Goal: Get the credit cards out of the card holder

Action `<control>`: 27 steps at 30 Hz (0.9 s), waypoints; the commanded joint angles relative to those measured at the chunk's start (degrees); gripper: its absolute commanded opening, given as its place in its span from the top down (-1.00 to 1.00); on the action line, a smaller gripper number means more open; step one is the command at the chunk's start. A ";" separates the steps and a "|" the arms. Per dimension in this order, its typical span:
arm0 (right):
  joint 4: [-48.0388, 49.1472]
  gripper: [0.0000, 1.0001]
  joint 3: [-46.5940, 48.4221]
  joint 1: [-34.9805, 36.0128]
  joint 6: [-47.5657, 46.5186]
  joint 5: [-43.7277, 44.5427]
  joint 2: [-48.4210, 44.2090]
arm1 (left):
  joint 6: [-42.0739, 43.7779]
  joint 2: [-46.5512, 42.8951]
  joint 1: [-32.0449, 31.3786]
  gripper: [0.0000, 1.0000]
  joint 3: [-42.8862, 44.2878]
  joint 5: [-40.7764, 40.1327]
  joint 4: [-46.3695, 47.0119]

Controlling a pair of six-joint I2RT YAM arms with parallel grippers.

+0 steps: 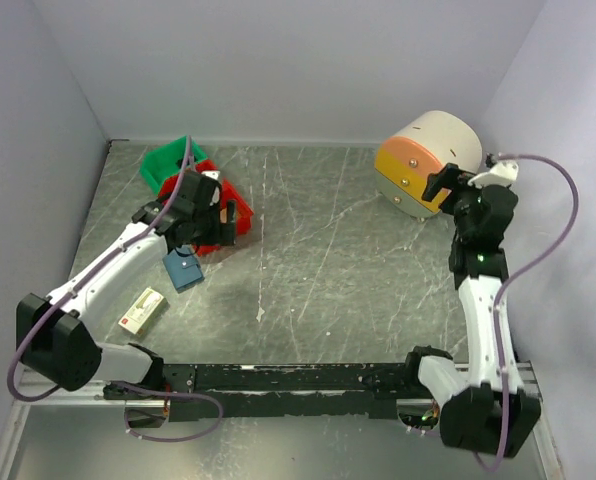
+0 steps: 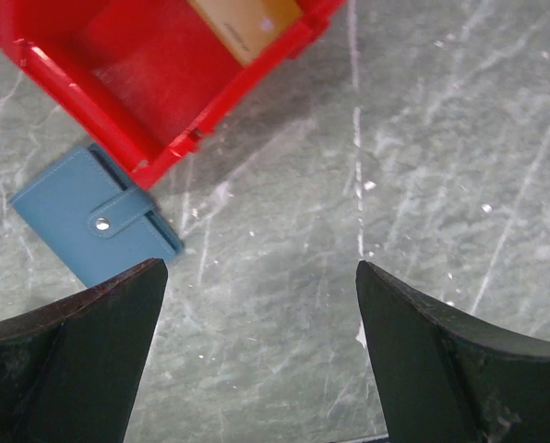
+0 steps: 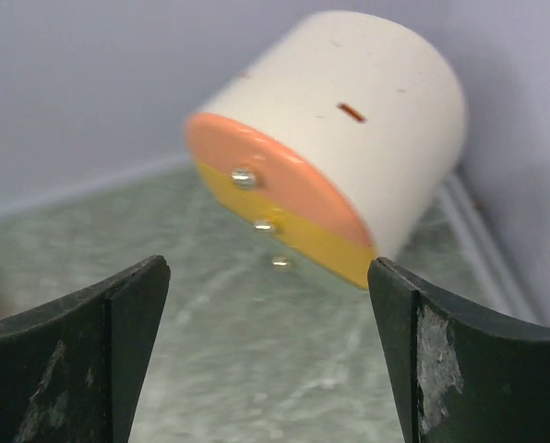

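The card holder (image 1: 183, 270) is a small slate-blue wallet lying flat on the table, folded shut with its pale snap fastened. It lies against the near corner of the red bin (image 1: 221, 215). In the left wrist view the card holder (image 2: 95, 217) is beyond my left fingertip, off to the side of the jaws. My left gripper (image 1: 203, 222) (image 2: 260, 268) hovers open over bare table beside it, holding nothing. The credit cards are hidden. My right gripper (image 1: 450, 185) (image 3: 268, 263) is open and empty at the far right.
A green bin (image 1: 170, 162) stands behind the red bin (image 2: 155, 83), which holds a tan flat piece (image 2: 247, 23). A cream-and-red small box (image 1: 143, 310) lies nearer the left arm's base. A cream cylinder with an orange-yellow face (image 1: 428, 160) (image 3: 349, 120) lies in front of the right gripper.
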 commanded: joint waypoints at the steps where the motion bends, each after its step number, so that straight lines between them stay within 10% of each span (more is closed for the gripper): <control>1: 3.50 -0.79 -4.42 1.07 22.10 -10.47 -8.10 | 0.92 2.13 6.17 -0.91 0.93 5.50 3.28; 14: -8.23 -0.84 -7.08 29.55 25.18 -9.86 -1.42 | 2.28 7.19 15.50 -0.91 -1.33 16.04 9.49; 27: -10.91 -0.90 -13.46 33.07 29.14 -10.88 -1.47 | 9.51 19.40 15.50 -0.91 5.48 21.70 11.63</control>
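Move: From the left hand, the closed blue card holder lies about 5 cm ahead, 10 cm to the left and 15 cm below. The gold card in the red tray is some 22 cm ahead and 3 cm right, and the white-yellow box is 9 cm back and 19 cm left. From the right hand, the card holder is about 76 cm left, 4 cm back and 27 cm down. The white drum cabinet stands 28 cm ahead of that hand, 6 cm right. Touching nothing, the open left hand heads down and forward about 7 cm each way towards the red tray's near corner, swinging left on the way and then partly back. The open right hand leaves the drum cabinet for the middle of the table, sweeping some 24 cm left; it first rises a little, then sinks well below its starting height and draws back, fingers tipping down and turning counter-clockwise. ##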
